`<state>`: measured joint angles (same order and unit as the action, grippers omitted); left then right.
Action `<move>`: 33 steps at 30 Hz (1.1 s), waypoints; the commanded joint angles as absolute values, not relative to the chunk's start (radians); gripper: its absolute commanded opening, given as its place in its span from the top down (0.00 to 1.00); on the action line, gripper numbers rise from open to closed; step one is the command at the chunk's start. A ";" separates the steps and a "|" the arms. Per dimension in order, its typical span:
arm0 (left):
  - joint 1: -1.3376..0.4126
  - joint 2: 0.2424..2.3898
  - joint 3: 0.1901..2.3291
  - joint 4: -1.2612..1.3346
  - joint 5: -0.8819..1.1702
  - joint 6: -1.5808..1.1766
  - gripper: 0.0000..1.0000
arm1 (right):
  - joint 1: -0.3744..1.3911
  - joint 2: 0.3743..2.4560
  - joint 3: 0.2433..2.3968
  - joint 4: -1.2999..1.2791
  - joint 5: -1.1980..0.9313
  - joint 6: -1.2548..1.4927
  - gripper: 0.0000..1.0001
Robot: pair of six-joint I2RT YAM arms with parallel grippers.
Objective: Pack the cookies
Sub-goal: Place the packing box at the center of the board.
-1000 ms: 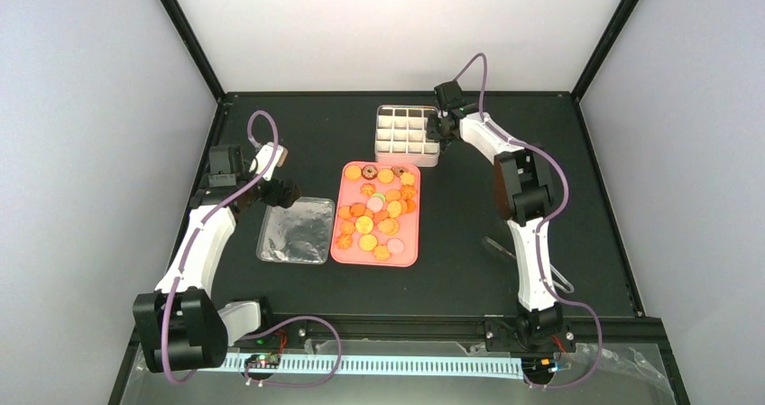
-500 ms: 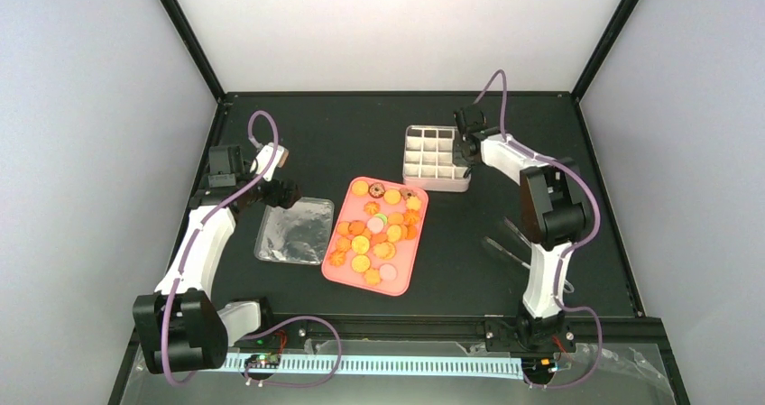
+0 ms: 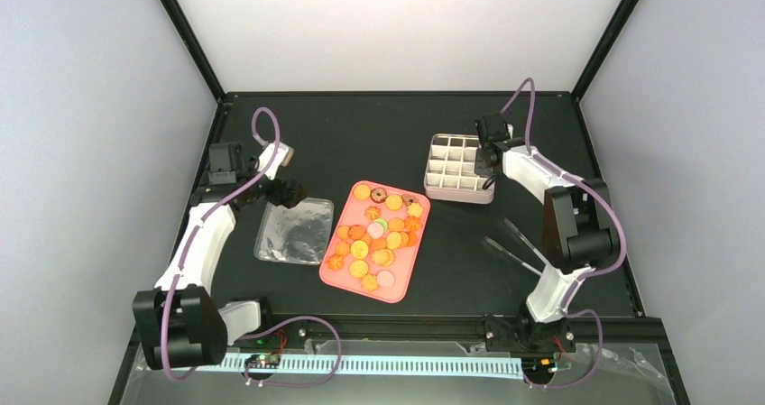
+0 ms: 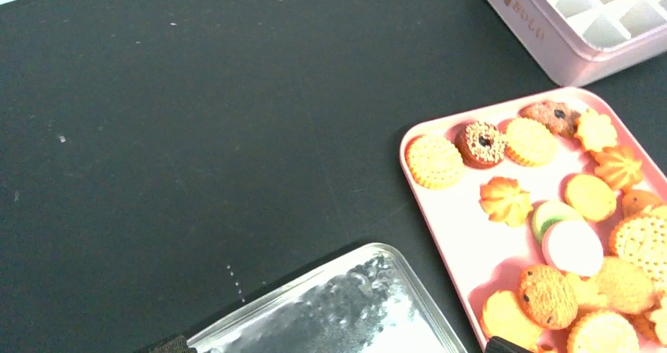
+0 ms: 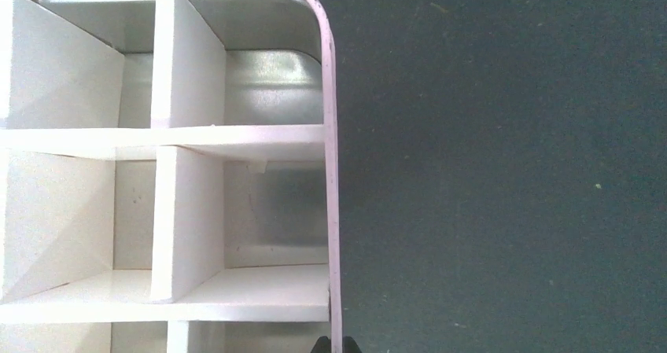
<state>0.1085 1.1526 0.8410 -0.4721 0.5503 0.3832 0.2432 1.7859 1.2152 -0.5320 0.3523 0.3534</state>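
The cookies [image 3: 377,232] lie loose on a pink tray [image 3: 402,283] at mid-table: orange rounds, swirled flowers, a brown ring, a pink and a green one. The left wrist view shows the cookies [image 4: 550,235] at its right. A white gridded tin [image 3: 458,178] stands right of the tray's far end. My right gripper [image 3: 492,159] is shut on the tin's right wall [image 5: 331,211], its fingertips pinching the thin rim at the bottom edge of the right wrist view. My left gripper [image 3: 289,192] is open above the far end of a silver lid [image 3: 293,234], holding nothing.
The silver lid [image 4: 346,314] lies flat just left of the pink tray [image 4: 472,243]. Metal tongs [image 3: 510,241] rest on the black table right of the tray, near the right arm. The tin's compartments [image 5: 79,211] hold nothing.
The right gripper has dragged the tin rightward and towards the near edge. The pink tray has turned slightly and shifted nearer. The left arm has barely moved.
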 commanded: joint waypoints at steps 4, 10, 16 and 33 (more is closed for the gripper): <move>0.016 1.255 0.835 -0.412 0.558 0.493 0.01 | 0.249 1.689 1.248 -0.576 0.383 0.353 0.99; -0.096 1.462 0.958 -0.411 0.396 0.481 0.01 | 0.280 1.551 1.186 -0.661 0.397 0.364 0.99; -0.125 1.548 1.028 -0.427 0.335 0.454 0.01 | 0.416 1.459 1.135 -0.831 0.561 0.392 0.99; -0.124 1.486 1.032 -0.462 0.325 0.456 0.01 | 0.620 1.413 1.032 -1.012 0.678 0.569 0.99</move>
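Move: The packing box is already held by its right rim, its middle about 8 cm left of the right hand, 2 cm ahead and 3 below. The clear board beside the tray lies some 13 cm back and 8 left; the cookie tray is 15 cm back and 27 left, the tongs 18 back and 10 right. From the left hand the box is roughly 37 cm right, 12 ahead; the tray 17 right and 5 back. The packing box, still pinched by its right rim, is swung back towards the robot about 15 cm by the right hand, rising some 7 cm on the way and easing down a little, while the wrist rolls about 15 degrees, left side down. Meanwhile the open, empty left hand sinks about 7 cm, going 5 forward and 5 right towards the box, then waits above the gap beyond the tin. ##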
